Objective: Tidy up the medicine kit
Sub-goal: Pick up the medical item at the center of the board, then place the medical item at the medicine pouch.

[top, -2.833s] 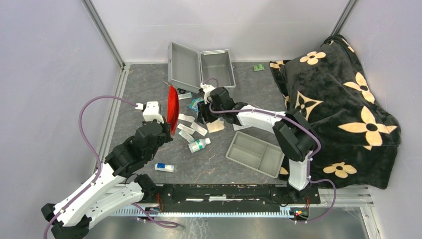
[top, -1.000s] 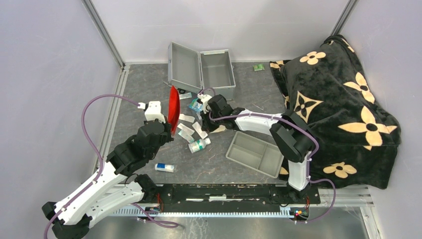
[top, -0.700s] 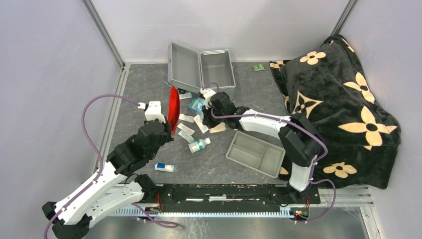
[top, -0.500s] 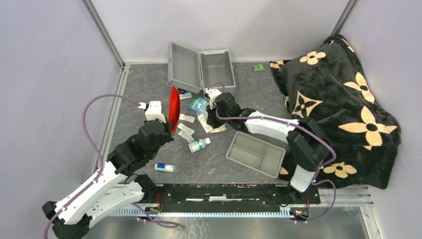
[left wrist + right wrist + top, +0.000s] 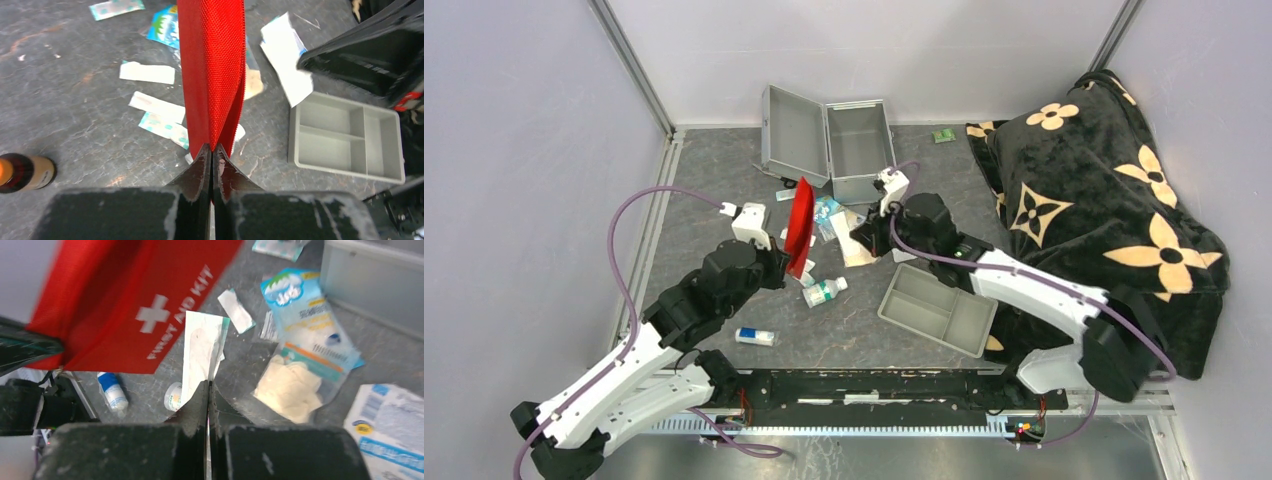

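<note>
The medicine kit [image 5: 860, 140], a silver-grey metal case, stands open at the back of the table, its lid [image 5: 794, 135] hinged out to the left and its inside bare. A corner of the kit [image 5: 370, 275] shows in the right wrist view. My left gripper [image 5: 786, 268] [image 5: 212, 150] is shut on the bottom edge of a red first-aid pouch [image 5: 801, 225] [image 5: 212, 65], which it holds upright above the scattered packets. Just in front of the case, my right gripper [image 5: 864, 238] [image 5: 208, 385] is shut on a flat white wrapped dressing [image 5: 202, 352], facing the pouch [image 5: 135, 305].
A grey divided tray [image 5: 936, 308] [image 5: 345, 137] lies right of centre. Loose plasters [image 5: 147, 72], a blue glove packet [image 5: 310, 340], a small white bottle [image 5: 824, 291], a blue-capped tube [image 5: 755, 337] and a brown bottle [image 5: 22, 172] lie about. A black flowered blanket [image 5: 1104, 200] covers the right side.
The left arm has carried the red pouch to the right. The right gripper has lifted the white dressing off the table and moved a little to the right.
</note>
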Robot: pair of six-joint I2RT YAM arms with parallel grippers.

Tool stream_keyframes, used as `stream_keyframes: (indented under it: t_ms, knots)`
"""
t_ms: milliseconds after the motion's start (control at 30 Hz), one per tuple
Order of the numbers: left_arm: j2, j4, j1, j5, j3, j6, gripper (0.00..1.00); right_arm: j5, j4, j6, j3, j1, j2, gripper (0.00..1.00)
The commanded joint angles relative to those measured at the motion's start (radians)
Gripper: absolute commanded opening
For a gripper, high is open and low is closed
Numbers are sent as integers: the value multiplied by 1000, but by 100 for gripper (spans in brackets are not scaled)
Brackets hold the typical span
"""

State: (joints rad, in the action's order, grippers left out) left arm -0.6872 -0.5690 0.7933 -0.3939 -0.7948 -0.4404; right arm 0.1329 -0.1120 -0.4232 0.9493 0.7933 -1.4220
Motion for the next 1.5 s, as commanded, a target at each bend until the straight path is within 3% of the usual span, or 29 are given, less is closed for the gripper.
stream_keyframes:
  t_ms: [0, 167, 400, 733, 1000, 1167, 1467]
  knots:
    - [-39, 73, 0, 140, -32, 82, 2, -50, -139, 237, -100, 5, 205, 0]
    - [-100, 66, 0, 209, -94, 114, 2, -62, -330, 535, -248, 3, 398, 0]
    - [-161, 51, 0, 271, -143, 108, 2, 366, -494, 998, -354, 4, 511, 0]
    - [-163, 26, 0, 308, -159, 100, 2, 647, -53, 1378, -155, 7, 419, 0]
    - [-152, 12, 0, 328, -158, 104, 2, 729, -29, 1641, -132, 6, 358, 0]
    - [-153, 12, 0, 353, -156, 109, 2, 734, 133, 1922, -23, 7, 293, 0]
    - [-146, 11, 0, 368, -155, 112, 2, 757, 176, 2006, 22, 6, 228, 0]
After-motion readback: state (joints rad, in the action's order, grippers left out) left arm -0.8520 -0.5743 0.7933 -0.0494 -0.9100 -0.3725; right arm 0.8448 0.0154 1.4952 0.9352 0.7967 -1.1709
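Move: The right hand already grips the white strip; the red first aid pouch, held by the left hand, stands about 11 cm to its left, 2 cm ahead and nearly level. Some 15 cm below the right hand, the gloves lie almost straight under it and the white bottle 12 cm back and 7 cm left. From the left hand, the strip is about 12 cm right and 7 cm ahead. Right hand lifts the strip 10 cm and back, turning sharply; left brings pouch 6 cm right towards it. ##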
